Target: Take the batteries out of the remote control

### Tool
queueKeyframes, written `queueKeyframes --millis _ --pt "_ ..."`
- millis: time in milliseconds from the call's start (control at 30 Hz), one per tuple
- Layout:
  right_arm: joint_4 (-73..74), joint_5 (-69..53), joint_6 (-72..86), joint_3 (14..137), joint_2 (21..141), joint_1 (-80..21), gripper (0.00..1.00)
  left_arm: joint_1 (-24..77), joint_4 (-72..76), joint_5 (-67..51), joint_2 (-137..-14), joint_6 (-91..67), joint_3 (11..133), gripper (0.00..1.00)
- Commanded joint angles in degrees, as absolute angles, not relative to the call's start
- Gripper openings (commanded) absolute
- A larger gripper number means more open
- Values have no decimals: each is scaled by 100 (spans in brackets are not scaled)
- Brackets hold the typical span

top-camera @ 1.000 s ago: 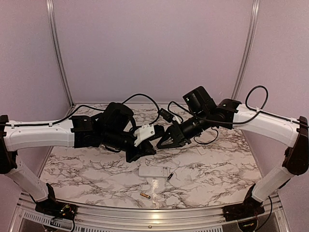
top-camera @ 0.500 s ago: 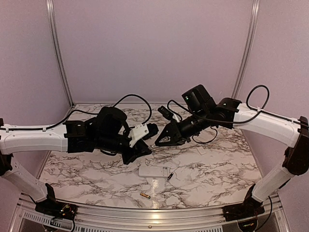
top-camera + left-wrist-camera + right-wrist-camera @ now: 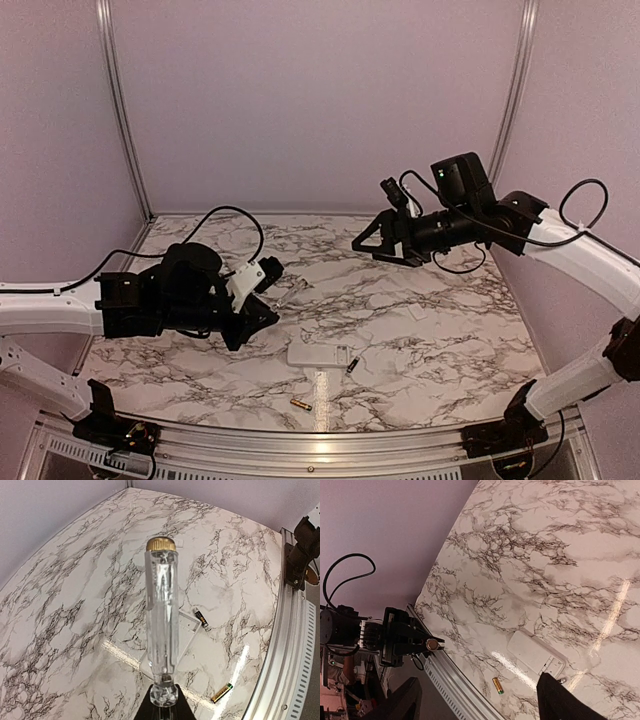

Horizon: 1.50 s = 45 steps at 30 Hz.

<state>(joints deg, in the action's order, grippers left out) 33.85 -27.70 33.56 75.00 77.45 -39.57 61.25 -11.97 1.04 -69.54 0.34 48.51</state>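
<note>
The white remote control [image 3: 318,355] lies flat near the table's front edge, its battery recess end [image 3: 189,625] showing behind the tool. The dark battery [image 3: 352,367] rests just right of it. The golden-orange battery [image 3: 300,404] lies nearer the front rail, also plain in the wrist views [image 3: 221,693] [image 3: 497,685]. My left gripper [image 3: 262,305] hovers left of the remote, shut on a clear-handled tool with a gold cap [image 3: 161,610]. My right gripper [image 3: 365,240] hangs high over the back right of the table, open and empty, the remote [image 3: 536,652] showing just beyond its right finger tip in the right wrist view.
A small flat white piece [image 3: 416,312] lies on the marble to the right of centre. The aluminium front rail [image 3: 320,440] and the arm bases bound the near side. Black cables trail behind both arms.
The two grippers, close together over the centre before, have drawn apart. The left arm pulled back left with the tool. The right arm rose toward the back right and its jaws opened.
</note>
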Motion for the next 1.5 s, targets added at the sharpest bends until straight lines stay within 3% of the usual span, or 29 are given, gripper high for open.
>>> queueKeyframes --millis 0,167,800,1367,1467 --pt "3302 -2423 3306 7435 7604 -3856 86 5895 -1019 503 -6753 -550 4631 0" --pt "3222 -2400 3342 7430 7639 -3823 99 5426 -1076 555 -6713 -871 4455 0" --pt "3315 -2338 3375 7409 7649 -3823 98 3806 -1426 328 -7890 -2133 4172 0" --pt "3451 -2290 3397 7384 7633 -3823 98 3516 -1350 88 -8820 -2605 4111 0" --pt "3479 -2277 3384 7367 7627 -3823 98 3511 -1341 88 -8887 -2627 4102 5"
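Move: The left hand holds the clear-handled screwdriver. The bare patch of table it is being taken to lies about 10 cm ahead, 14 cm to its left and 19 cm below. At that same depth, the remote control lies some 4 cm ahead and 11 cm to the right, the dark battery level with the hand and 20 cm right, the gold battery 11 cm back and 7 cm right. From the empty right hand the patch is about 35 cm left, 3 cm ahead and 28 cm down. Carry the screwdriver away from the remote control with the left gripper kept shut on its handle: swing forward and left first, then sink steeply towards the bare table, about 16 cm down and 14 cm left in all. Turn the wrist some 45 degrees counter-clockwise and tip the fingers steeply down as it goes. Hold the right arm nearly still and finish opening its empty fingers. ##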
